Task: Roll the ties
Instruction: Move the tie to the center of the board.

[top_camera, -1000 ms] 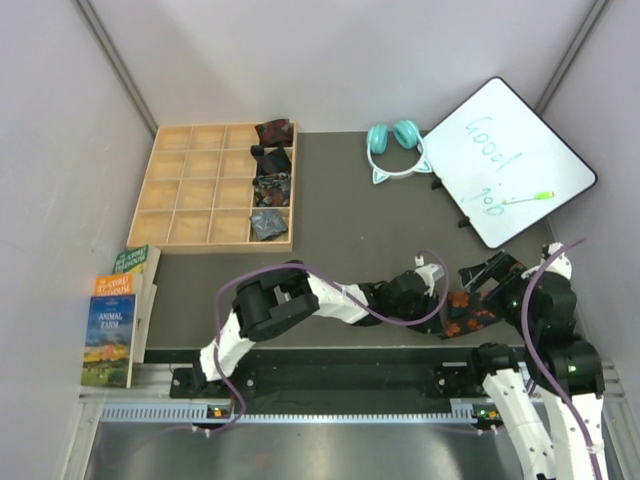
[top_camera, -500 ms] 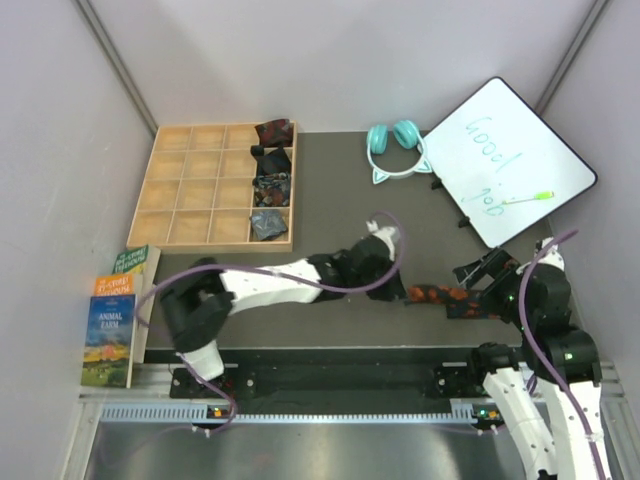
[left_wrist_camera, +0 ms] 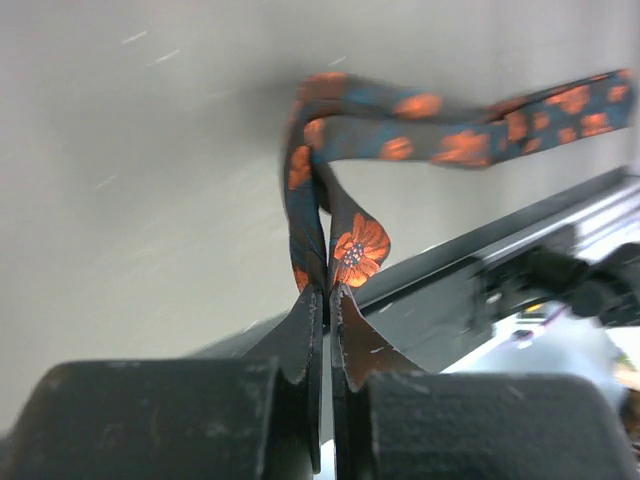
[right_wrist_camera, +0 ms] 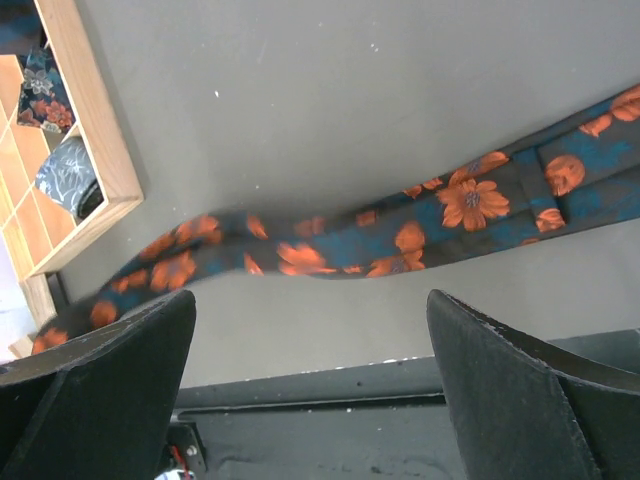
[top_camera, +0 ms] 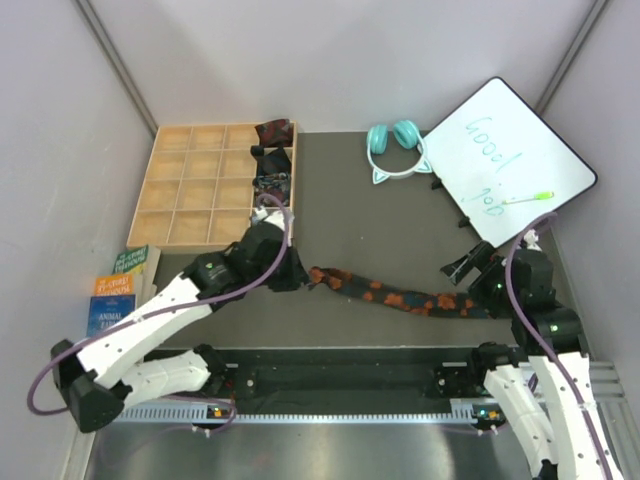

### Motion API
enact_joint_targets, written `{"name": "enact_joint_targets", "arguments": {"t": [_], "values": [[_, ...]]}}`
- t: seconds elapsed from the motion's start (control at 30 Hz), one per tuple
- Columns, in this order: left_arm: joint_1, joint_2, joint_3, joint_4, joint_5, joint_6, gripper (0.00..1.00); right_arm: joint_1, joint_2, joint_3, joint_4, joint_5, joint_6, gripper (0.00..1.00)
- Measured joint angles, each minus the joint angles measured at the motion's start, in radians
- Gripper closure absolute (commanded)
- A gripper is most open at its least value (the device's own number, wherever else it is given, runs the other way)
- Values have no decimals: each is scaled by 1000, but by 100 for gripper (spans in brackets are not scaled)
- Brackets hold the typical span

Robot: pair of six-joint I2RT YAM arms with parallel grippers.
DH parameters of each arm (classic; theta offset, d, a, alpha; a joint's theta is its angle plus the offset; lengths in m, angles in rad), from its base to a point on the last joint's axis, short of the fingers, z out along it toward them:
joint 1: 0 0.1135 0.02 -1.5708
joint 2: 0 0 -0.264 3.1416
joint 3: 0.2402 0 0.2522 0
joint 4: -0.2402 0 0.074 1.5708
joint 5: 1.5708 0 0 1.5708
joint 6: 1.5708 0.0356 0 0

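A black tie with orange-red blotches lies stretched out as a long strip across the dark mat. Its left end is pinched in my left gripper, which is shut on it. The tie's right end reaches my right gripper, which is open. In the right wrist view the tie lies on the mat beyond the wide-spread fingers, untouched. Four rolled ties sit in the right column of the wooden tray.
The wooden compartment tray is at the back left, close behind my left gripper. Teal cat-ear headphones and a whiteboard with a green pen are at the back right. Books lie left of the mat.
My left gripper closed on the tie's end and pulled it left, drawing the bunched tie out into a long strip. The right gripper stayed open near the other end.
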State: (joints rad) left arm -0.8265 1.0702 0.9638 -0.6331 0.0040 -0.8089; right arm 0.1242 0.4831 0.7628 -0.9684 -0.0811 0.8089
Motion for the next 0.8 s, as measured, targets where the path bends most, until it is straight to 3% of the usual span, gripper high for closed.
{"name": "enact_joint_targets", "arguments": {"t": [0.3, 0.53, 0.63, 0.73, 0.77, 0.8], "values": [[46, -214, 18, -359, -103, 46, 98, 0, 36, -45, 82, -61, 42, 1], [60, -183, 16, -447, -142, 76, 98, 56, 72, -110, 169, -121, 72, 11], [76, -126, 8, -451, -162, 93, 99, 174, 123, -118, 230, -119, 83, 26], [105, -71, 4, -451, -173, 122, 98, 321, 219, -118, 304, -92, 90, 65], [112, -58, 4, -451, -177, 131, 97, 385, 267, -115, 332, -80, 96, 84], [122, -43, 4, -452, -180, 144, 96, 449, 323, -111, 366, -66, 105, 93]]}}
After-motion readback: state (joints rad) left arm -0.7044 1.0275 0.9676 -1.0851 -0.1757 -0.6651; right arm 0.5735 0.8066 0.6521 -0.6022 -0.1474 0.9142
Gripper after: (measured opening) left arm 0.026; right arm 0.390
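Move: The left gripper already pinches the tie's near-left end; the bare board it is carried to lies about 13 cm left, 2 cm back and 17 cm below. The tray's near right corner is some 14 cm ahead and 5 cm left, with the grey tie in the tray about 21 cm ahead, 11 cm left. From the right gripper, the trailing tie's middle lies roughly 11 cm left, 3 cm ahead and 15 cm down; the whiteboard's near corner is 17 cm ahead, 11 cm right. Keep the left fingers shut on the tie's end and draw it about 12 cm left, fast at first and drifting slightly back, then lower it 5 cm while tilting the fingers steeper towards the board. Meanwhile ease the open right gripper down, then sweep it left over the tie's middle, about 12 cm in all, turning some 25 degrees counter-clockwise and closing more than halfway without gripping the tie. ##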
